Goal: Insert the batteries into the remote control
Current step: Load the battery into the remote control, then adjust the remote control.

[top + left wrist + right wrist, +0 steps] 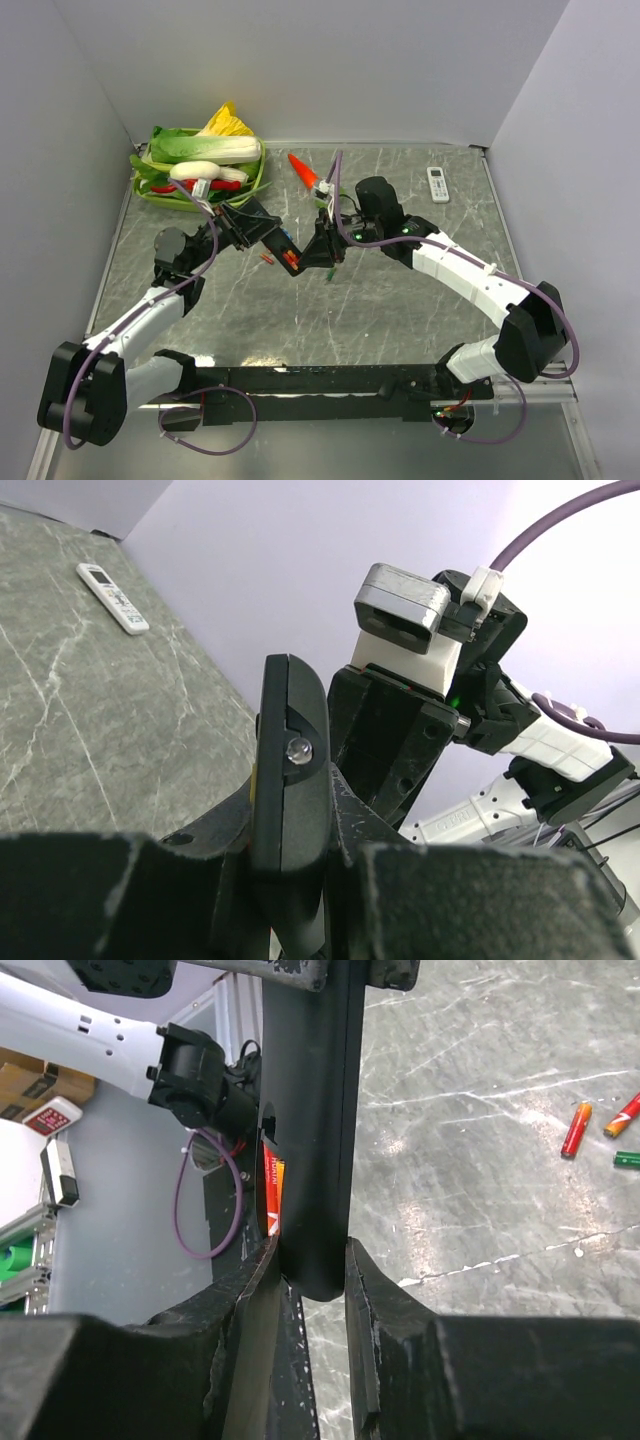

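The black remote control (297, 256) is held above the table's middle between both grippers. My left gripper (268, 236) is shut on one end of it; in the left wrist view the remote (290, 770) stands edge-on between my fingers (295, 855). My right gripper (322, 248) is shut on the other end; in the right wrist view the remote (312, 1110) runs up from my fingers (310, 1270). Two red-orange batteries sit in the remote's open back. Loose batteries lie on the table: two red-orange (576, 1128) (622, 1115) and a green one (628, 1159).
A green tray (150, 192) of vegetables stands at the back left. An orange carrot (303, 170) lies behind the grippers. A white remote (438, 184) lies at the back right, also in the left wrist view (112, 598). Grey walls enclose the table.
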Tool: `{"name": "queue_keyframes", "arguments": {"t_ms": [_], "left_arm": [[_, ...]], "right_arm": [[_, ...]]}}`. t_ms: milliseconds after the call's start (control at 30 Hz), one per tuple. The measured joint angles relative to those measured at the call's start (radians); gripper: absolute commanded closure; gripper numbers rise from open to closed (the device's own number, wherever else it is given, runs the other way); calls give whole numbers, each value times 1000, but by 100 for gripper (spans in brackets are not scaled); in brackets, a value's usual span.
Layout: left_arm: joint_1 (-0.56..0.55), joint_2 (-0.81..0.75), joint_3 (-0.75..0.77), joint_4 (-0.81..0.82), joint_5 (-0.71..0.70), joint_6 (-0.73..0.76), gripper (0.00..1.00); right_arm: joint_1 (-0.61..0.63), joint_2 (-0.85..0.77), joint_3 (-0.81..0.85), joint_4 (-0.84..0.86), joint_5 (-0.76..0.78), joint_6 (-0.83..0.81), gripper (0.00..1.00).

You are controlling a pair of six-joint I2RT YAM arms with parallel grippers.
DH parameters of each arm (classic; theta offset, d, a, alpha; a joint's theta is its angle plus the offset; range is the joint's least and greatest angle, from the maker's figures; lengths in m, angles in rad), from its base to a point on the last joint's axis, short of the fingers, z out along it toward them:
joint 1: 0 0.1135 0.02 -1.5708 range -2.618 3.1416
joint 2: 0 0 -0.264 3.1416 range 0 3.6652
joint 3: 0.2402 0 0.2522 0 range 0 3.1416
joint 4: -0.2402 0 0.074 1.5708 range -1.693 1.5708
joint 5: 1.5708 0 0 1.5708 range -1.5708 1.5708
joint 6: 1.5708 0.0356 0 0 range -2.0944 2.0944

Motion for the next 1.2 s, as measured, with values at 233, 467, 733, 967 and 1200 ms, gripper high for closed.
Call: {"name": "queue_keyframes", "arguments": {"t_ms": [233,467,733,967,1200], "left_arm": [[-4,25,0,26,13,2,98],[-11,3,2,-67,-5,63,98],[-11,-84,4,-317,-94,230,98],[-32,-92,3,-386,-131,271,98],[-105,-4,3,-307,-78,257,98]], "right_arm": [[-2,3,0,-13,-1,-2,44],[-2,-3,0,-59,59,-11,0],[-16,-27,2,-247,294,45,0],[1,-126,-56,-263,402,44,0],[43,-127,-44,-138,348,63,0]]}}
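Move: The left hand holds the remote control, and the right fingers are already pinched round its near end, with the battery compartment only some 3 cm left of the right hand, 1 cm ahead and 1 cm up. From the left hand the compartment lies about 6 cm back, 4 cm right and 3 cm lower. On the table roughly 20 cm below the right hand, the loose red batteries lie about 12 cm ahead and 10 cm left, a lone green battery about 9 cm ahead and 7 cm right. The right fingers let go of the remote's battery end, spreading wide as the hand pulls off some 5 cm right and as much down, slightly forward, turning about 20 degrees clockwise; it then doubles back left and up some 3–4 cm, fingers still wide. The left hand keeps its grip and lowers the remote about 6 cm, rolling it a little and ending with a drift to the right. ##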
